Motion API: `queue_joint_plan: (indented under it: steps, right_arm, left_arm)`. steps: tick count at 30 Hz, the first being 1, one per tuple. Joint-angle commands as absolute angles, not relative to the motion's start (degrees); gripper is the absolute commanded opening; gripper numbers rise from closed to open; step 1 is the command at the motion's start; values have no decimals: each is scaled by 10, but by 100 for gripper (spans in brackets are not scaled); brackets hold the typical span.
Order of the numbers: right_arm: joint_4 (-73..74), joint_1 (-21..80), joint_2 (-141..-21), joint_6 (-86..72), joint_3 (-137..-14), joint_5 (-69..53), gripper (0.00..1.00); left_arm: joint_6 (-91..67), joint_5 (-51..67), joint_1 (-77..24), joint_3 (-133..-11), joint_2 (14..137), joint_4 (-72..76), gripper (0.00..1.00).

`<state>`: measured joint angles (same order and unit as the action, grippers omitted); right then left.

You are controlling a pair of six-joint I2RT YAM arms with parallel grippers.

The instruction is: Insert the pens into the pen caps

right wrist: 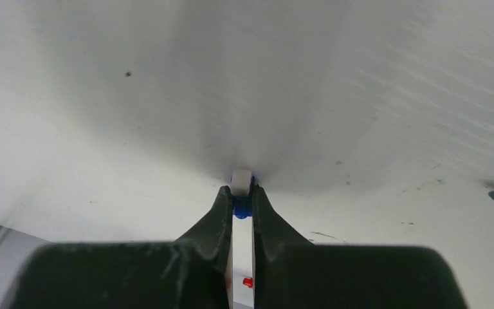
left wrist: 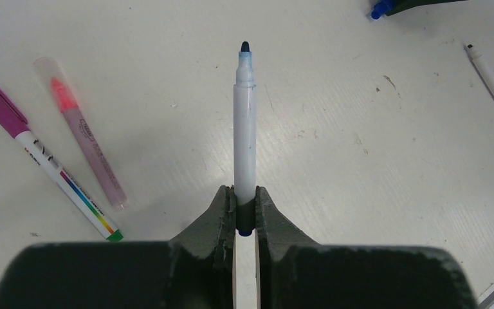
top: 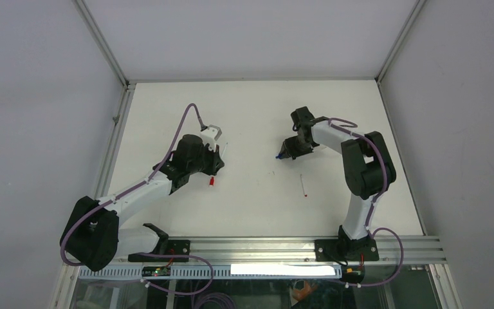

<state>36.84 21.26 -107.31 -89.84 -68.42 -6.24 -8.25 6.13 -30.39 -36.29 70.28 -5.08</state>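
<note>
My left gripper is shut on the rear end of a white pen, whose uncapped dark blue tip points away from me. My right gripper is shut on a small blue pen cap, held low over the table. In the left wrist view that blue cap shows at the top right, apart from the pen tip. In the top view the left gripper and the right gripper face each other across a gap. A red cap lies below the left gripper.
A magenta-capped pen and a pale pink pen lie side by side left of the held pen. A white pen with a red end lies between the arms, nearer the right one. The table's metal rail runs along the near edge.
</note>
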Motion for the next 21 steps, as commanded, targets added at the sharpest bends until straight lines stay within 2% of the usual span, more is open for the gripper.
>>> queue_joint_plan:
  steps: [1,7,12,21]
  right_arm:
    - [334,217,-1031,-750,-721,-33,0]
    - [103,242,-916,-509,-635,-22,0]
    - [-146,273,-822,-377,-527,-104,0]
    - [-240,313,-781,-331,-520,-170,0]
  left_arm:
    - [-81,91,-308,-374,692,-25,0]
    - [-99,190,-308,-347,681,58,0]
    - [-132,246,-309,-350,700,116,0]
    - [-171,273,-320,-350,721,191,0]
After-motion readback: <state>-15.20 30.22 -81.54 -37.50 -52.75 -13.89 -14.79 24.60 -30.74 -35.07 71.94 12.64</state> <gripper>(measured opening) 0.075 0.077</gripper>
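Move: My left hand holds the uncapped pen, its bare tip about 4 cm ahead, 2 right and 6 above. From that hand the blue cap lies roughly 19 cm right, 6 ahead and 7 below; the red cap is 4 left, 2 back, and the purple-capped pen and pink highlighter are 8 ahead, 8 and 5 left. My right hand grips the blue cap; that pen tip is some 18 cm left, 2 back, 13 up, and the red-ended pen 10 back, 7 right. I sweep the blue cap up from the table with my right hand, about 20 cm up and 9 cm left towards the pen tip, swinging those fingers from pointing down to nearly level, forward and left. My left hand brings the pen to meet it, going right 6 to 7 cm while rising about 5, rolling its left side down and turning some clockwise. Both grips stay shut. ##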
